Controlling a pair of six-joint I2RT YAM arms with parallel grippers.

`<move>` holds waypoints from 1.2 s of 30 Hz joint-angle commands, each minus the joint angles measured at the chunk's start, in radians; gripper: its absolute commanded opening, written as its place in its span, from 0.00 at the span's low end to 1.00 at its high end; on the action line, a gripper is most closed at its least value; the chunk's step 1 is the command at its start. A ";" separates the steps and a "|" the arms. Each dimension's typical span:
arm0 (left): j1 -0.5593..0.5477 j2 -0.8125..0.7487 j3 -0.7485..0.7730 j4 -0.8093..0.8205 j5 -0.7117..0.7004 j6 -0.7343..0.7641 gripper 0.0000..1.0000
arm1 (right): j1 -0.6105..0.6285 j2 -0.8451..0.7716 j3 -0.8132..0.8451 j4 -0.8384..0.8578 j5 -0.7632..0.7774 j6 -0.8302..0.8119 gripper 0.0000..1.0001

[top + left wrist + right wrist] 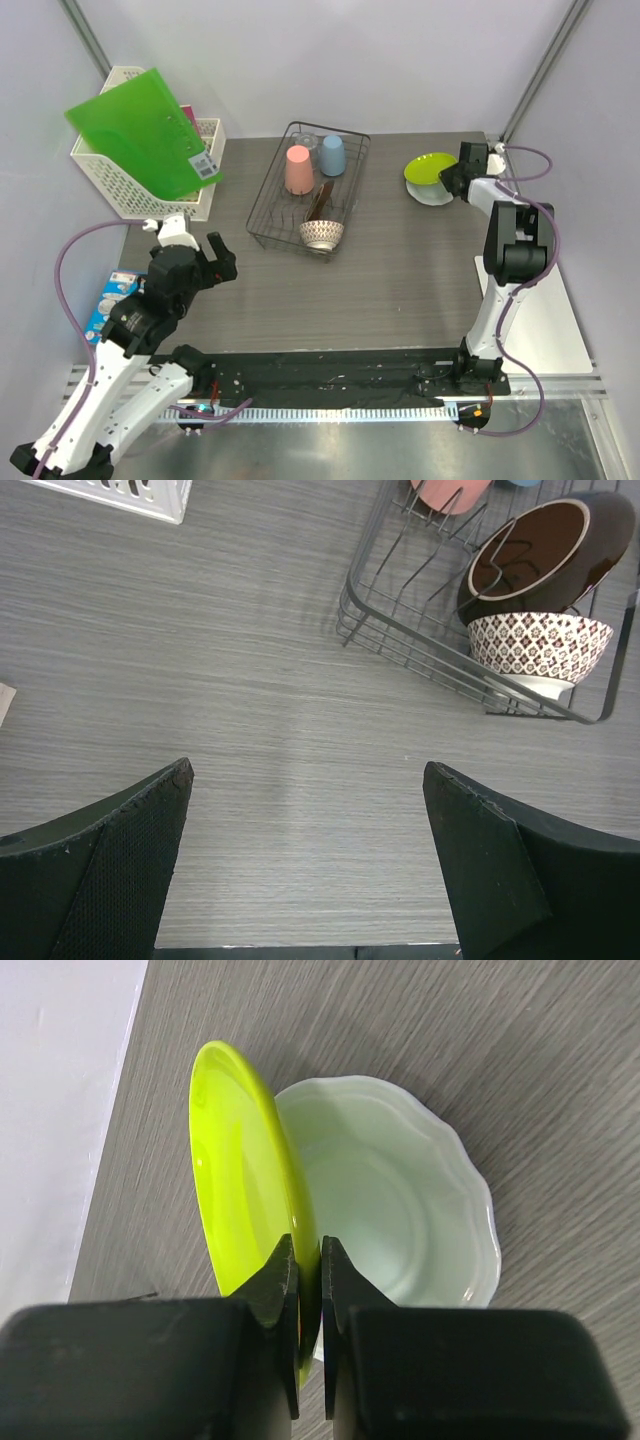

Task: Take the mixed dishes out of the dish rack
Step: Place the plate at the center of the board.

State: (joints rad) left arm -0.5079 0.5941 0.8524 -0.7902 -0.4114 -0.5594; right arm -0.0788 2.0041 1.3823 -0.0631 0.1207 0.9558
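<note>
The black wire dish rack (262,205) stands mid-table and holds a pink cup (298,169), a light blue cup (332,155), a dark brown bowl on edge (319,200) and a white patterned bowl (322,234). Both bowls also show in the left wrist view. My right gripper (309,1260) is shut on the rim of the yellow-green plate (235,1170), tilted over the pale grey-white plate (400,1200) at the far right (428,193). My left gripper (305,780) is open and empty, left of the rack.
A white lattice basket (110,185) with a green folder (145,130) stands at the back left. A blue packet (108,305) lies by the left arm. The table's right edge runs beside the right arm.
</note>
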 commanded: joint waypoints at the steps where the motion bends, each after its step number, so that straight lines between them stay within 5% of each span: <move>1: 0.003 0.018 0.033 0.022 -0.015 0.019 0.96 | 0.005 0.015 0.035 -0.003 -0.009 -0.012 0.02; 9: 0.003 0.024 0.019 0.029 0.022 0.004 0.96 | 0.005 -0.024 -0.068 -0.020 0.008 -0.034 0.40; 18: 0.003 0.021 0.014 0.031 0.045 0.000 0.97 | 0.005 -0.076 -0.081 -0.119 0.097 -0.098 0.51; 36: 0.003 0.055 0.016 0.054 0.071 -0.028 0.99 | 0.007 -0.407 -0.297 -0.089 0.065 -0.045 0.53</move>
State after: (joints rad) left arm -0.5079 0.6437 0.8524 -0.7834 -0.3500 -0.5732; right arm -0.0738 1.7306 1.1736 -0.2092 0.2039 0.8749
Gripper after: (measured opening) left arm 0.988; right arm 0.533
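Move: Some 8 cm straight ahead of the right hand and roughly 6 cm below it lies the middle of the white plate, over which this hand holds the tilted green plate by its rim. The dish rack's middle is about 41 cm to the left and 6 cm ahead, and the patterned bowl in it 36 cm left and 11 cm back. From the left hand the white plate is about 41 cm ahead, 55 cm right and 21 cm below. Opening its fingers from the pinch on the green rim to about half wide, the right hand lets go of the plate just above the white one while dipping nearly 4 cm and starting to draw back, tipping some 10 degrees further down. It then keeps withdrawing towards its base and climbs clear, ending about 8 cm back and 2 cm above its starting height. ##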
